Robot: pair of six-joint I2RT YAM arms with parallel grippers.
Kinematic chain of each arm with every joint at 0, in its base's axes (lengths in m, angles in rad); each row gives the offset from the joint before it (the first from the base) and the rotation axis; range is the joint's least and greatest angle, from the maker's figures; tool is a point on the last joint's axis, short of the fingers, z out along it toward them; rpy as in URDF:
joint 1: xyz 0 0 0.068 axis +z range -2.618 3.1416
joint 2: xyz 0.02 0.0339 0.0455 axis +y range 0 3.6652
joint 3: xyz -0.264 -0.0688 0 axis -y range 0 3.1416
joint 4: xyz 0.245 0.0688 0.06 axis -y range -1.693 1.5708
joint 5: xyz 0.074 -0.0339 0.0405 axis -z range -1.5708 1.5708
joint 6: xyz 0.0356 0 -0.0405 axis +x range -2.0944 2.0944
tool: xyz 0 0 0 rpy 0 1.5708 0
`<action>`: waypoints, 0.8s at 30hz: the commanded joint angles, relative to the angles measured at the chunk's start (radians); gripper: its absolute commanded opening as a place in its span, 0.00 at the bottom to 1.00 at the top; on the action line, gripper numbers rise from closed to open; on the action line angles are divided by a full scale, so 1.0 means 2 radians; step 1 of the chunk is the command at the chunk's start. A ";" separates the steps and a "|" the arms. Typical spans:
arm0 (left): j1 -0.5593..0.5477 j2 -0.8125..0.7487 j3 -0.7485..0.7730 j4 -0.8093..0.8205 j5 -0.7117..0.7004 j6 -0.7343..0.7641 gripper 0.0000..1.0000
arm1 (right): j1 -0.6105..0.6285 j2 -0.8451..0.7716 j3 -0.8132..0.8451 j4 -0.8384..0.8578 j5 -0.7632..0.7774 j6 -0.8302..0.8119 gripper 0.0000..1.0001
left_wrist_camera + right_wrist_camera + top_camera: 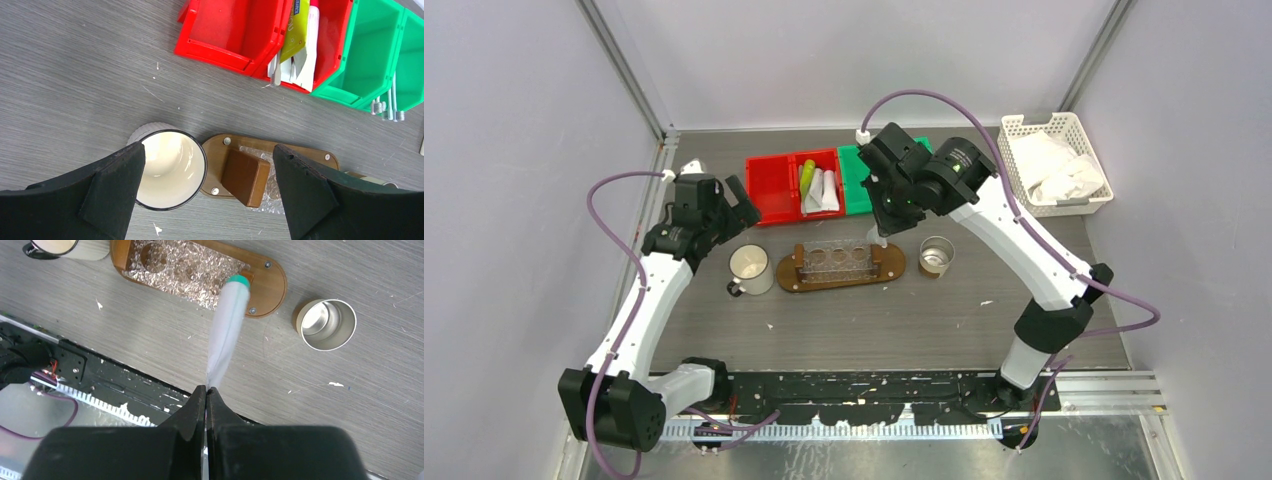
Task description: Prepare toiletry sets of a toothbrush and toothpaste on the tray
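Note:
My right gripper (206,389) is shut on the flat tail of a whitish toothpaste tube (227,325). The tube hangs with its green cap down over the right end of the brown oval tray (270,285). From above, this gripper (881,225) sits just behind the tray (894,268). My left gripper (208,155) is open and holds nothing, above the cream mug (170,167) and the tray's left end (220,160). A yellow-green tube (295,25) and white tubes (307,45) lie in a red bin. Pale toothbrushes (393,95) lie in a green bin (370,55).
A metal cup (936,255) stands right of the tray and the mug (751,268) left of it. An empty red bin (774,190) sits behind them. A white basket (1056,165) with white wrappings is at the back right. A brown block (246,177) stands on the tray's left end.

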 commanded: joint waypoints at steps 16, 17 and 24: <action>-0.015 0.008 0.005 0.018 -0.001 -0.004 1.00 | 0.012 0.020 -0.025 0.024 -0.033 -0.022 0.01; -0.015 0.007 0.004 0.019 -0.002 -0.003 1.00 | 0.011 0.022 -0.025 0.025 -0.033 -0.022 0.01; -0.015 0.009 0.000 0.022 -0.003 0.000 1.00 | 0.011 0.035 -0.018 0.030 -0.030 -0.027 0.01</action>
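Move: My right hand holds the toothpaste tube by its tail, green cap lowest. The rack on its wooden board, where I'm taking it, has its middle about 7 cm ahead and 10 cm to the left, some 25 cm below. The steel cup stands about 6 cm ahead and 11 cm to the right, the white mug 6 cm ahead and 29 cm to the left, both far below. From my left hand the rack is roughly 19 cm to the right, 1 cm back and 15 cm below. I ease my right hand back a little over 1 cm as I begin to sink it, then keep lowering it about 4.5 cm in all, drifting some 2 cm left so the hanging cap comes down towards the right-hand holes of the rack. The fingers tip about 5 degrees further towards straight down and keep their pinch on the tube's tail. ##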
